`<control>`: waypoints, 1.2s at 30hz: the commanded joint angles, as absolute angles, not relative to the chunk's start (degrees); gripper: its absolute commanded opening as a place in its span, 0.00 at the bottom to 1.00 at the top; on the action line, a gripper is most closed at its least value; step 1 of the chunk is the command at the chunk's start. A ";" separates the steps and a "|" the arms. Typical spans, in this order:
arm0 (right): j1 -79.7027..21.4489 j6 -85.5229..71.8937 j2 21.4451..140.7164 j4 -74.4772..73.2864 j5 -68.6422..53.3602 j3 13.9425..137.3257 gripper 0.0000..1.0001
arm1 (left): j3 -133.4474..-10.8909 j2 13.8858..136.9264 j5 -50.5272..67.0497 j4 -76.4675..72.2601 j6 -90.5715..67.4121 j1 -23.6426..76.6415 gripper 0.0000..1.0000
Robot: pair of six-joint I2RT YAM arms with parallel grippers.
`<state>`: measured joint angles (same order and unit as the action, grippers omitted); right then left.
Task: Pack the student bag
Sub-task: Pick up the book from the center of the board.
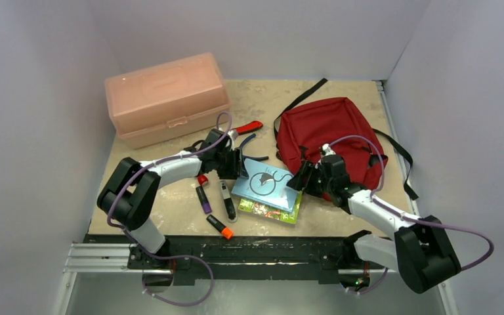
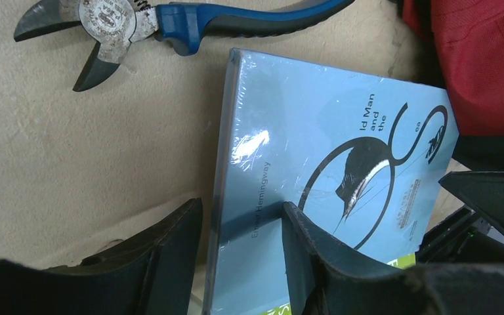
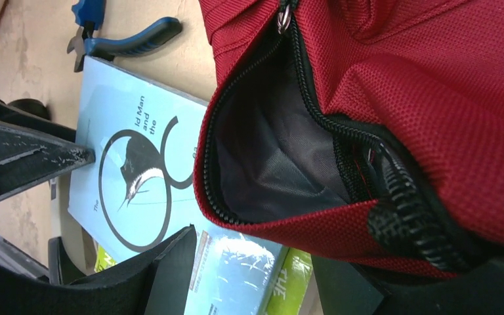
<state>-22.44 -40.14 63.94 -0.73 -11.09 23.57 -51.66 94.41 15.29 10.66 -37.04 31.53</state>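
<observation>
The student bag (image 1: 331,131), dark red with black straps, lies at the back right. In the right wrist view the student bag (image 3: 394,98) has its zipper mouth gaping, showing grey lining. A light blue book (image 1: 266,182) rests on a green book (image 1: 272,211) just left of the bag. My left gripper (image 2: 243,207) is open and straddles the blue book's (image 2: 328,144) spine edge, one finger on the cover, the other beside the edge. My right gripper (image 3: 252,252) is open at the bag's mouth. The bag's lower lip lies over its right finger, and the books show between the jaws.
A pale pink lidded box (image 1: 166,98) stands at the back left. Blue-handled pliers (image 2: 170,26) lie just beyond the book, and a red-handled tool (image 1: 246,126) lies beside them. Markers (image 1: 203,197) and an orange-capped pen (image 1: 220,227) lie near the front edge.
</observation>
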 commanded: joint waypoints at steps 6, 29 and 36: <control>-22.15 -51.04 69.49 21.19 -20.40 19.28 0.67 | -49.35 94.92 17.19 5.91 -39.06 31.37 0.45; -25.36 -68.58 68.36 37.59 -31.11 19.63 0.52 | -47.10 90.56 20.41 2.15 -43.19 31.46 0.40; -27.41 -75.77 73.57 47.11 -30.27 17.93 0.33 | -46.57 87.14 20.63 3.29 -43.51 31.55 0.40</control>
<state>-24.82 -69.47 72.95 31.42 -24.03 16.58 -46.70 91.07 15.62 5.63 -42.48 29.67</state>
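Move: Over the right end of the top book, the blue-covered one to be picked up, the right hand has the book's middle about 9 cm to its left, level front to back and 2 cm below. The green book sticks out underneath, some 7 cm back and 8 cm left; the red bag sits about 12 cm ahead and 9 cm right. For the left hand, astride the near-spine edge, the blue book's middle is about 6 cm right and 4 cm back, the pliers 7 cm ahead and 2 cm right. Working in from the blue book's right edge, the right hand goes about 6 cm left, first easing 1 cm forward, then rising some 3–4 cm as it rolls about 30 degrees, its fingers swinging flatter and leftward. Its fingers narrow, reopen a little and narrow again until they straddle that edge. The left hand stays nearly in place, keeping its fingers astride the left edge. ##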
